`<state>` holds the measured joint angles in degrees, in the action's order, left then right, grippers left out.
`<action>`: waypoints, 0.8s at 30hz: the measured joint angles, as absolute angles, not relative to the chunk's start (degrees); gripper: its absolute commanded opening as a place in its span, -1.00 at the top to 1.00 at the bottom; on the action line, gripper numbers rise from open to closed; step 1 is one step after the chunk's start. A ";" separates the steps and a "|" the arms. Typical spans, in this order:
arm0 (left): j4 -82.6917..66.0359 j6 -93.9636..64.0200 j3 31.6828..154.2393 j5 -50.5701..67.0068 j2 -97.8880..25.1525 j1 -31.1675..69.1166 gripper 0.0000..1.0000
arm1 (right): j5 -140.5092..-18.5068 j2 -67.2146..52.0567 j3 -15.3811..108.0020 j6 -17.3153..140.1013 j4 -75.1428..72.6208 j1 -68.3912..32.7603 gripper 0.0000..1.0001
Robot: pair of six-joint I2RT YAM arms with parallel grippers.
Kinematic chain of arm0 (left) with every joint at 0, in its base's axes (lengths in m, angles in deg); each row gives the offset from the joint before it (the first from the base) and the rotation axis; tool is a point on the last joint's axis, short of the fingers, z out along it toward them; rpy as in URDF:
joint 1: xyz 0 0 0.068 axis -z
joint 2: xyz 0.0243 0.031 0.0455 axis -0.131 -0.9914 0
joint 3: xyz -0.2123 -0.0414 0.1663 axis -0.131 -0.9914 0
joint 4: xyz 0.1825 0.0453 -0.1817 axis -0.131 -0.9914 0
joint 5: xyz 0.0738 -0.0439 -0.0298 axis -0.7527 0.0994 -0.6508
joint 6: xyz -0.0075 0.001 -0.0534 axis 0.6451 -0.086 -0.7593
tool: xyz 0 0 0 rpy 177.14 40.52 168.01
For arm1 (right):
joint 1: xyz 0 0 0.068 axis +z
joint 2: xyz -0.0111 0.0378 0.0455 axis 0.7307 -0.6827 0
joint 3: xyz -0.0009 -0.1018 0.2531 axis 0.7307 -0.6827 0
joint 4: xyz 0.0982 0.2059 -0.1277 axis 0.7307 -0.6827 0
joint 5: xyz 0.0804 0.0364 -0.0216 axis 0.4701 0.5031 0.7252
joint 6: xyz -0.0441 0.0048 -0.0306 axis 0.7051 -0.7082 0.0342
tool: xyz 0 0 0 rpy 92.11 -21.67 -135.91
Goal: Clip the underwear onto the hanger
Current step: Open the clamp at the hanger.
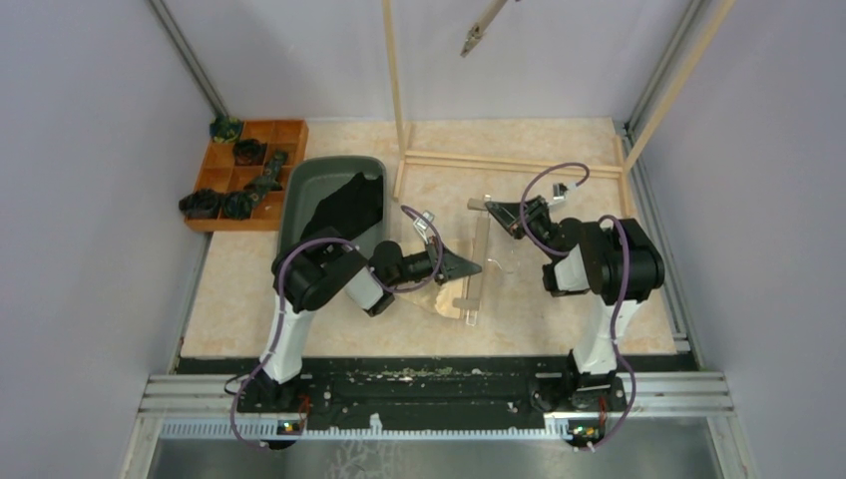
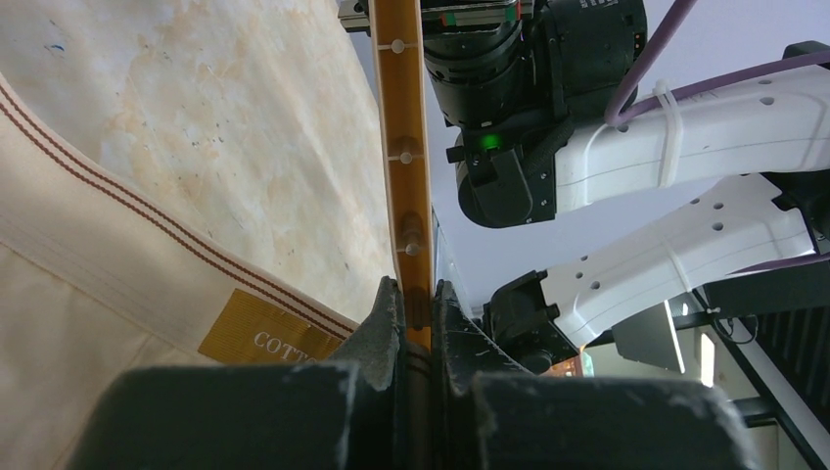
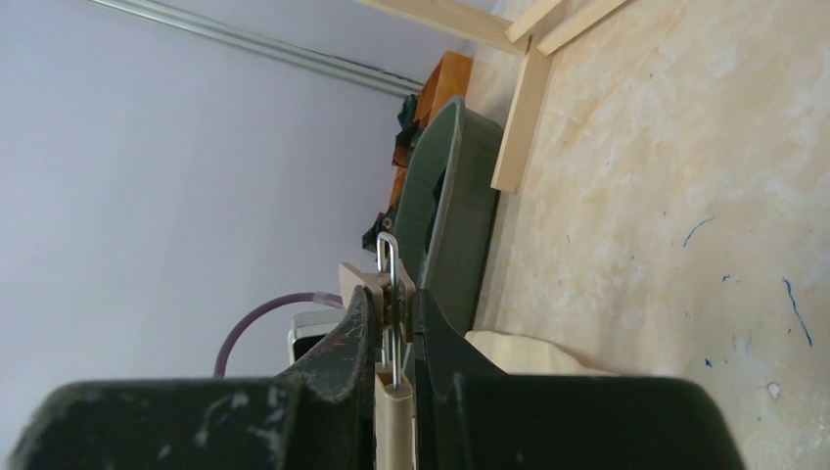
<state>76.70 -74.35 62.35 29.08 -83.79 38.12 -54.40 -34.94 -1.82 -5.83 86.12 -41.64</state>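
Note:
The hanger (image 1: 475, 294) is held up above the table between the two arms, its bar running from near to far. My left gripper (image 1: 477, 267) is shut on the amber bar (image 2: 409, 176) of the hanger, the jaws (image 2: 416, 299) pressed flat against both sides. My right gripper (image 1: 496, 208) is shut on a beige clip (image 3: 391, 284) with a wire spring at the hanger's far end. The cream underwear (image 2: 88, 323) with a red-striped waistband and a gold label hangs from the clip at the hanger's near end. The black underwear (image 1: 349, 205) rests in the grey bin (image 1: 299, 200).
A wooden tray (image 1: 289, 130) holding several bundled dark cloths stands at the back left beside the bin. A wooden frame (image 1: 499, 160) with upright posts stands at the back. The grey bin (image 3: 450, 206) and the cream fabric (image 3: 533, 352) also show in the right wrist view.

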 measured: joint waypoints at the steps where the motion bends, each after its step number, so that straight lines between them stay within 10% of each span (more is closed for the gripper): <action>1: 76.70 -74.35 62.37 29.08 -83.85 38.12 0.69 | -54.31 -34.94 -1.82 -5.92 86.16 -41.66 1.00; 4: 76.72 -74.20 62.68 29.10 -83.92 38.12 0.00 | -54.20 -34.94 -1.82 -6.25 86.23 -41.93 1.00; 9: 76.96 -74.35 62.99 29.15 -83.96 37.90 -0.41 | -53.70 -34.94 -1.90 -6.07 86.27 -42.78 1.00; 24: 76.48 -68.69 57.17 26.79 -74.21 33.21 -0.47 | -52.71 -27.29 -9.29 0.79 82.95 -44.88 1.00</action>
<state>76.48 -68.69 57.17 26.79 -74.21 33.21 -52.71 -27.29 -9.29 0.79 82.95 -44.88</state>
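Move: The hanger's far clamp is pinched in the right hand, its block only about 2 cm to that hand's left; the near clamp lies some 22 cm back and 5 cm left. The left hand holds the hanger's bar midway: from it the far clamp is about 14 cm straight ahead, the near clamp 8 cm back and 3 cm left, and the underwear's middle 7 cm back, 10 cm left and some 7 cm lower. The hanger's bar is let go by the left fingers, which spread wide before that hand backs off leftward and forward, then lifts, about 6 cm in all, tilting slightly. The right hand keeps its pinch on the far clamp and carries the hanger some 2 cm to the right, then nearly 3 cm back towards the base. ##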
